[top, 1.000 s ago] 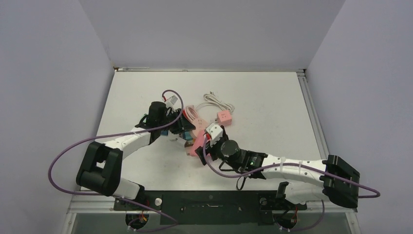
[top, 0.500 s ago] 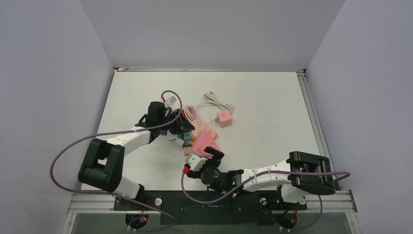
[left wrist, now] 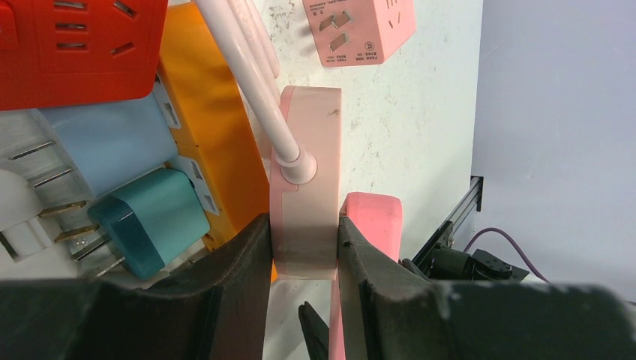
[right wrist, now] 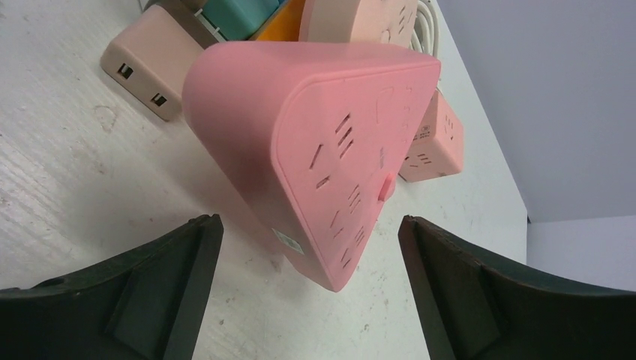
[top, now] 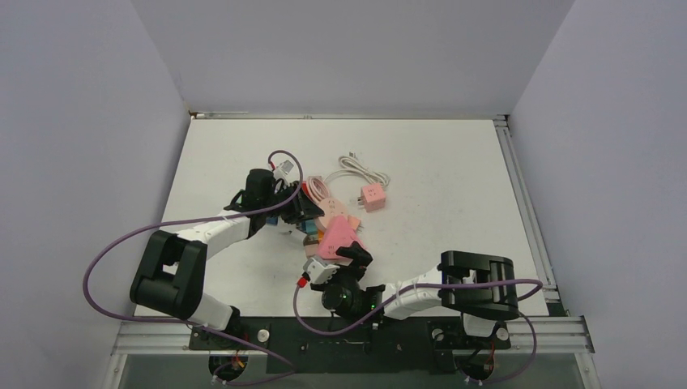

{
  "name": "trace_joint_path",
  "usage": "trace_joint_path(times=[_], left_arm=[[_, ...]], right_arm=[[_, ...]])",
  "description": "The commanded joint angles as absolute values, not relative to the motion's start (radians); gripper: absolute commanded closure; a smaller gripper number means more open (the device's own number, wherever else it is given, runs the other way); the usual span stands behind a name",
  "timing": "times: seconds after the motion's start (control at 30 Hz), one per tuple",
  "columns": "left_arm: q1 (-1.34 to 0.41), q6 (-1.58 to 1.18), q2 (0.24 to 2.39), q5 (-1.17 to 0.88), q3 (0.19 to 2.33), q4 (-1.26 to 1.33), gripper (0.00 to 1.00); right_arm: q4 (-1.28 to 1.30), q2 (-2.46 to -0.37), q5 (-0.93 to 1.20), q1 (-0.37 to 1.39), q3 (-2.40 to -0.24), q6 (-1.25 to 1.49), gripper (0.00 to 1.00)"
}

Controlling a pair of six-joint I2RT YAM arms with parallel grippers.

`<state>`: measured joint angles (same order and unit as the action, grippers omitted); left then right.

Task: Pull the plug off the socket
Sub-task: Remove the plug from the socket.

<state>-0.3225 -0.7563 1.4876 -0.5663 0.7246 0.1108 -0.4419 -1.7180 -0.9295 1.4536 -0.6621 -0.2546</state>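
A pale pink socket strip (left wrist: 306, 172) with a white cord stands on edge, and my left gripper (left wrist: 304, 255) is shut on its lower end. Beside it sits a brighter pink triangular plug block (right wrist: 315, 150), tilted with one corner on the table. One left finger (left wrist: 360, 285) stands between it and the strip. My right gripper (right wrist: 309, 221) is open just in front of the triangular block, its fingers wide on either side and touching nothing. From above, the block (top: 337, 237) lies between the left gripper (top: 312, 219) and the right gripper (top: 350, 261).
An orange socket block (left wrist: 202, 112), a red one (left wrist: 75, 45) and teal and light blue plugs (left wrist: 150, 217) crowd the left gripper. A small pink cube adapter (top: 371, 196) and coiled white cable (top: 360, 172) lie behind. A beige charger (right wrist: 154, 64) sits left of the triangular block.
My right arm has come down toward the table, close to the pink triangular block, and its jaws have stayed wide open. The left gripper has kept its grip and place.
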Motion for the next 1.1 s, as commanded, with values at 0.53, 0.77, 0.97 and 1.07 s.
trace_joint_path(times=[0.53,0.77,0.97,1.07], left_arm=[[-0.313,-0.774,1.472,-0.6,0.775,0.171,1.0],[-0.313,-0.766,1.47,-0.594,0.778,0.165,1.0],[-0.313,-0.765,1.468,-0.593,0.778,0.163,1.0],[-0.313,-0.765,1.468,-0.592,0.779,0.162,1.0]], right_arm=[[-0.537,-1.651,-1.014,1.399,-0.673,-0.268,0.71],[-0.538,-1.62,-0.999,1.39,-0.668,-0.27,0.8],[-0.538,-1.635,-0.992,1.395,-0.67,-0.282,0.88],[-0.545,-1.654,-0.992,1.408,-0.674,-0.305,0.92]])
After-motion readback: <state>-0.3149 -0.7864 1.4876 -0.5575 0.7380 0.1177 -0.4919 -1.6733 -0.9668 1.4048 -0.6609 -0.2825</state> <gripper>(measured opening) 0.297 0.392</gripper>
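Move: The pink triangular socket's middle lies about 5 cm ahead of the open right gripper, 1 cm left and roughly level with it. The pale round socket, still held by the left gripper, stands some 9 cm ahead and 2 cm left; the tan plug about 2 cm ahead and 7 cm left, lower; the pink cube some 13 cm ahead and 8 cm right. From the left gripper, the triangular socket lies about 5 cm back, 5 cm right and slightly lower. Slide the right gripper forward about 2 cm and slightly right, closing its fingers as it goes so they pinch the near end of the pink triangular socket, then raise it some 2.5 cm with the grip kept and hardly any wrist turn. Keep the left gripper shut on the pale round socket, letting it ease less than 1 cm forward and up. ##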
